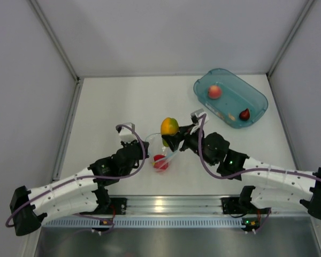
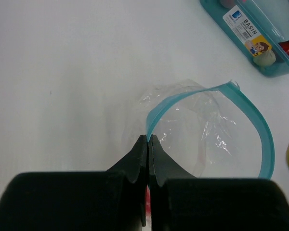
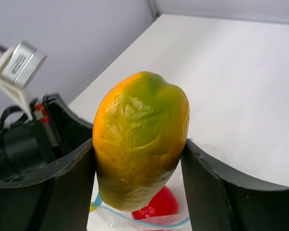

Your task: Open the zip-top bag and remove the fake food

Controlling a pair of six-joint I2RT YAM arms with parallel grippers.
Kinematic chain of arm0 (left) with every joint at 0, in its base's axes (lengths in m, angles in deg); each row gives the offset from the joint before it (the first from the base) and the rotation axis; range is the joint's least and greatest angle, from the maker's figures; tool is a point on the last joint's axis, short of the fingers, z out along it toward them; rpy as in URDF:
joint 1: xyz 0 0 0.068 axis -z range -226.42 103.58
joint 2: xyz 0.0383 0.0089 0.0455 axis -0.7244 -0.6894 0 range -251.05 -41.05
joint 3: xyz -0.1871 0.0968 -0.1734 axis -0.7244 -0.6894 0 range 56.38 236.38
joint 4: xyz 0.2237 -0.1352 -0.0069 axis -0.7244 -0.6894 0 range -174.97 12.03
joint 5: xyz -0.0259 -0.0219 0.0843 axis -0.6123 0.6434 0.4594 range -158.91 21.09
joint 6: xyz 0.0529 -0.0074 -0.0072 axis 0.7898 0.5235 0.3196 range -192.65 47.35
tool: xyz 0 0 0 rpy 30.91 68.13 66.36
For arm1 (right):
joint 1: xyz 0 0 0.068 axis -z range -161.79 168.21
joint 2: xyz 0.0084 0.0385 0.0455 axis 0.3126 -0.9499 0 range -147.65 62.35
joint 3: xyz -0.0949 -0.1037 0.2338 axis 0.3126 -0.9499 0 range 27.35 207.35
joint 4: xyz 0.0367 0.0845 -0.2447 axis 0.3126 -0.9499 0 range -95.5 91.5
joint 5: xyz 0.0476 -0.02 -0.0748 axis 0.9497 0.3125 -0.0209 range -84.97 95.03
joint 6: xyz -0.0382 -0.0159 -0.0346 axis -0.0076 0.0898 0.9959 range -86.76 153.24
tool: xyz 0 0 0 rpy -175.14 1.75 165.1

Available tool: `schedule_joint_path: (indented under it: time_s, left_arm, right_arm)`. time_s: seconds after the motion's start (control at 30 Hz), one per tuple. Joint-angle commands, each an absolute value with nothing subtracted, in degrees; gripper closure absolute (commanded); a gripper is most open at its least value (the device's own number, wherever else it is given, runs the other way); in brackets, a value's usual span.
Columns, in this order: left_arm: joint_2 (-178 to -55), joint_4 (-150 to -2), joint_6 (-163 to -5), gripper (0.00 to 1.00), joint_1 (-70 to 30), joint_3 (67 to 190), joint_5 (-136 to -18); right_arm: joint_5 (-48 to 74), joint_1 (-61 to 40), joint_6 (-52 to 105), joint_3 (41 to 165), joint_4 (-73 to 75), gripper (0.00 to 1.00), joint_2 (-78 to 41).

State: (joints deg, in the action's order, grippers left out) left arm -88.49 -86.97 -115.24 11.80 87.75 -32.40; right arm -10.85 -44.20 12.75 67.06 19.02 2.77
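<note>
The clear zip-top bag lies mid-table with its teal zip strip pulled open into a loop. My left gripper is shut on that strip at the bag's left edge. My right gripper is shut on the yellow-orange mango and holds it above the bag's mouth; the mango also shows in the top view. A red tomato-like ball sits inside the bag below the mango and shows in the top view. A pinkish peach ball and a small dark red piece lie in the teal tub.
The teal translucent tub stands at the back right, its labelled corner in the left wrist view. Grey walls enclose the white table on three sides. A metal rail runs along the near edge.
</note>
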Motion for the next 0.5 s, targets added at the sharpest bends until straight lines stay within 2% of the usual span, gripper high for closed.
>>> schedule_joint_path:
  time_s: [0.0, 0.07, 0.2, 0.27, 0.47]
  left_arm:
    - [-88.9, -92.6, -116.9, 1.0, 11.6, 92.8, -28.8]
    - [-89.2, -94.7, -116.6, 1.0, 11.7, 94.1, -27.9]
    - [-89.1, -98.0, -116.1, 1.0, 11.6, 96.7, -27.9]
    - [-88.7, -98.5, -115.8, 1.0, 11.5, 97.3, -28.4]
    - [-87.8, -100.7, -115.5, 1.0, 11.5, 99.2, -30.7]
  right_arm:
    - [-22.7, -42.1, 12.1, 70.6, 22.6, 0.91, 5.5]
    - [-23.1, -35.6, 11.3, 74.0, 12.2, 0.91, 4.8]
    - [-21.5, -20.8, 12.1, 83.2, 1.7, 0.9, -2.6]
    - [-23.5, -13.6, 13.5, 85.4, -1.4, 0.9, -5.8]
    - [-19.1, 3.6, 14.8, 95.5, -9.2, 0.86, -21.6]
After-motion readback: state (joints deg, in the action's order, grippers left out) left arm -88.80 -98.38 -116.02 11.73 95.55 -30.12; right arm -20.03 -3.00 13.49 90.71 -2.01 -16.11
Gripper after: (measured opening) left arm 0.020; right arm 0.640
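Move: The basin that the mango in the right hand is bound for has its middle about 33 cm ahead of that hand, 30 cm to its right and 20 cm below. In it, the peach-red fruit lies around 35 cm ahead and 21 cm right, the dark red fruit some 23 cm ahead and 36 cm right. The bag is just below, 2 cm back and 6 cm left. From the left hand, the basin lies about 32 cm ahead, 40 cm right and 10 cm below. Still gripping the mango, already clear of the bag, the right hand sweeps forward and to the right in equal measure, about 30 cm in all and quickening as it leaves the bag, rising some 4 cm on the way and then sinking again towards the basin's near left part, while it turns some 50 degrees clockwise, so that the fingers come to point nearly straight ahead and slightly down. The left hand keeps its shut fingers on the bag's rim and eases up a couple of centimetres and slightly left. ##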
